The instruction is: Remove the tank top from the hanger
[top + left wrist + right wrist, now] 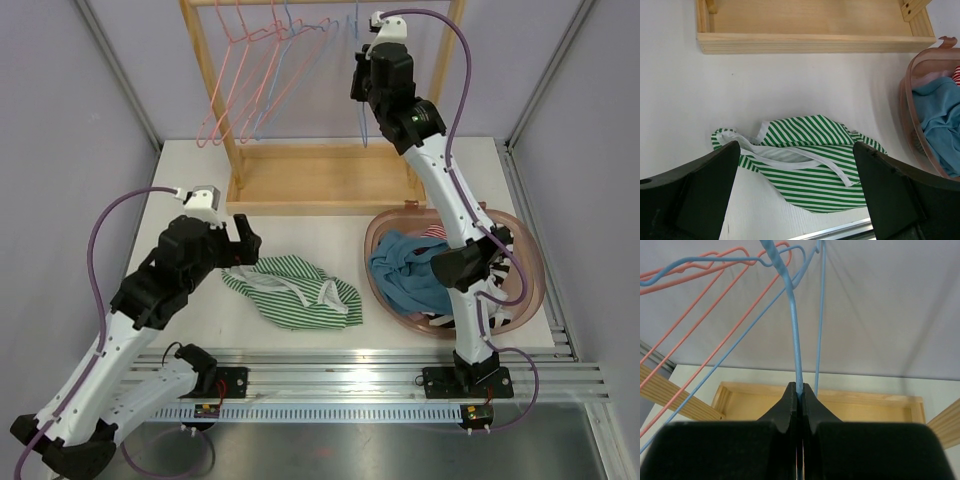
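Note:
The green-and-white striped tank top (292, 292) lies crumpled on the white table, off any hanger. In the left wrist view the tank top (810, 165) lies just below and between my fingers. My left gripper (240, 240) (796, 147) hovers over its left end, open wide, holding nothing. High at the rack, my right gripper (360, 85) (800, 387) is shut on the wire of a bare blue hanger (362, 120) (792, 315), which hangs from the rail.
The wooden rack's base tray (320, 180) (815, 42) stands behind the tank top, with several bare pink and blue hangers (245, 90) on its rail. A pink basket (520, 250) (905, 100) with blue and striped clothes sits at the right.

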Robot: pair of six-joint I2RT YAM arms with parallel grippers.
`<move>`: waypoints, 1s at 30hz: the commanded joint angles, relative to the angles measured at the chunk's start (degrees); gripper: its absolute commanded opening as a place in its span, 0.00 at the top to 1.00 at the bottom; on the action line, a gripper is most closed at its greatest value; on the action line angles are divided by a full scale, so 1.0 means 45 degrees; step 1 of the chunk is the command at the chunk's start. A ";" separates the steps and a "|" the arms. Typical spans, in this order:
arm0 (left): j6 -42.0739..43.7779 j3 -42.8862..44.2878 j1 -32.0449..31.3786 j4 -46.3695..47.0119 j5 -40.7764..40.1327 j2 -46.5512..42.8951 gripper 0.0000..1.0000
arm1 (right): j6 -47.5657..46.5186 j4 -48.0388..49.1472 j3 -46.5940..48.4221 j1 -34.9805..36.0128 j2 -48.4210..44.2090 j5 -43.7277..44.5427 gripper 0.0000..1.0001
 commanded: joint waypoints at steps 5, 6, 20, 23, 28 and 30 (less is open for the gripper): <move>-0.1111 -0.0760 -0.0331 0.1134 0.0461 0.1344 0.01 | 0.0193 0.0316 -0.0937 0.0086 -0.1058 -0.0639 1.00; -0.1170 -0.0838 -0.0564 0.1233 0.0364 0.1483 0.01 | 0.0173 0.0277 -0.1016 0.0086 -0.1251 -0.0736 0.95; -0.1562 -0.1697 -0.1640 0.1956 -0.0164 0.3065 0.01 | 0.0368 0.1213 -0.6711 0.0106 -0.5739 -0.2064 0.01; -0.1620 -0.1814 -0.1854 0.2015 -0.0145 0.3631 0.01 | 0.0466 0.1369 -0.8779 0.0086 -0.6933 -0.2377 0.01; -0.1757 -0.2283 -0.2479 0.2639 0.0089 0.4957 0.01 | 0.0681 0.1780 -1.2297 0.0086 -1.0175 -0.3178 0.01; -0.1757 -0.2420 -0.2713 0.2931 0.0129 0.5369 0.01 | 0.0681 0.2052 -1.3180 0.0086 -1.1561 -0.3703 0.01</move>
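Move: The green-striped tank top lies on the table about 7 cm to the right of the left hand and some 24 cm below it, its middle about 2 cm back. The basket's middle is roughly 41 cm to the right of the tank top and 4 cm farther out; the rack's wooden base stands about 30 cm ahead of the left hand and 13 cm right. The right hand is shut on the blue hanger, with the rail about 17 cm above it and hardly 1 cm ahead; other hangers hang some 8 cm to its left, level in depth and slightly higher. The right hand opens its fingers wide and lets go of the blue hanger's wire, then draws back towards the base about 17 cm, drifting right and turning slightly counter-clockwise, away from the rail. Meanwhile the left hand, fingers staying wide open and empty, sinks about 14 cm and shifts about half as far right over the green-striped tank top, tipping its fingers some 20 degrees further down towards the cloth, still short of touching it. ##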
